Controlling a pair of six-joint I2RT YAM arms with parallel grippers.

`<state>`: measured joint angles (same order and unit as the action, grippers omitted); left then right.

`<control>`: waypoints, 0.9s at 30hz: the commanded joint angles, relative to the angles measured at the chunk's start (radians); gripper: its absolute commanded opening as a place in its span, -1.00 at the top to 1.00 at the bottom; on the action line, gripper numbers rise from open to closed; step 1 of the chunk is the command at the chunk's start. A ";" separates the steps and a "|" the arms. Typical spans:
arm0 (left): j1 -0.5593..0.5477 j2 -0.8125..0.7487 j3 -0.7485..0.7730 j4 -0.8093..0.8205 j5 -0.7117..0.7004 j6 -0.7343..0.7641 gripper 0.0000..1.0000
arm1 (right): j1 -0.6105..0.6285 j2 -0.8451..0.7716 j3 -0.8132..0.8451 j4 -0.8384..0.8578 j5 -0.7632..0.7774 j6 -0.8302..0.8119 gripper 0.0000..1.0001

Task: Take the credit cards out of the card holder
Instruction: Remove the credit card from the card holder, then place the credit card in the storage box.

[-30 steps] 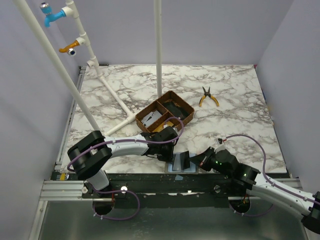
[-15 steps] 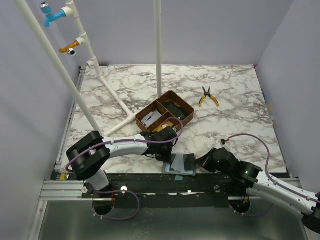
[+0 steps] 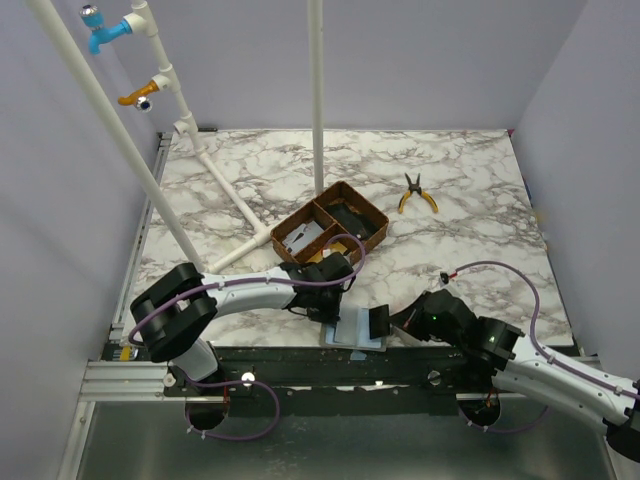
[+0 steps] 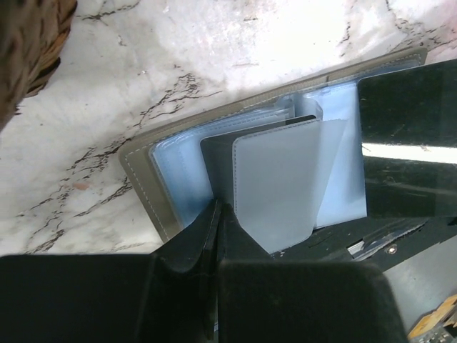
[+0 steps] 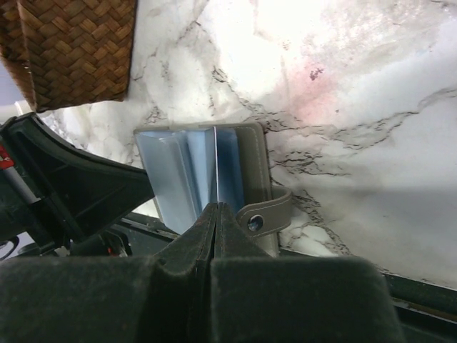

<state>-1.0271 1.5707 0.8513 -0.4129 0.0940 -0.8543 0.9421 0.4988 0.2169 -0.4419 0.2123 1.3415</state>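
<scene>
The card holder lies open at the table's near edge, grey outside and pale blue inside. My left gripper is shut. Its tips rest where a dark leaf meets a pale grey plastic sleeve of the holder. I cannot tell if they pinch anything. My right gripper is shut on a thin leaf of the holder, seen edge-on. That leaf shows as a dark glossy rectangle in the left wrist view. The credit cards are hidden in the sleeves.
A brown woven tray with compartments stands just behind the left gripper. Yellow-handled pliers lie at the back right. White pipes cross the left of the table, and one post rises at centre. The holder's snap strap points along the table edge.
The right gripper has swung the dark leaf a little to the right, uncovering more of the pale blue inside. The left gripper has stayed in place.
</scene>
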 commanded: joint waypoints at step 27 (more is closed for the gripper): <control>0.062 -0.247 0.105 -0.116 0.006 0.081 -0.17 | -0.005 0.092 0.132 0.024 0.019 -0.003 0.99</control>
<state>-0.9817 1.3613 0.9550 -0.5625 0.0448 -0.7845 0.9409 0.5781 0.3099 -0.4355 0.2123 1.3418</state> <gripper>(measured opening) 0.548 0.006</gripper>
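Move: The left hand's shut fingertips are at the card holder's left sleeve; the holder's middle lies about 5 cm to their right and 1 cm back, roughly 1 cm lower. The black card, already held by the right hand, is some 11 cm right and 1 cm ahead of the left hand; the basket is about 25 cm ahead, 1 cm left. From the right hand, the card's middle is 3 cm left and 1 cm ahead, the holder's 9 cm left, 2 cm back and 4 cm below. Left hand rises 8 cm and slightly forward off the holder, opening; right lifts its still-pinched card 2.5 cm. ##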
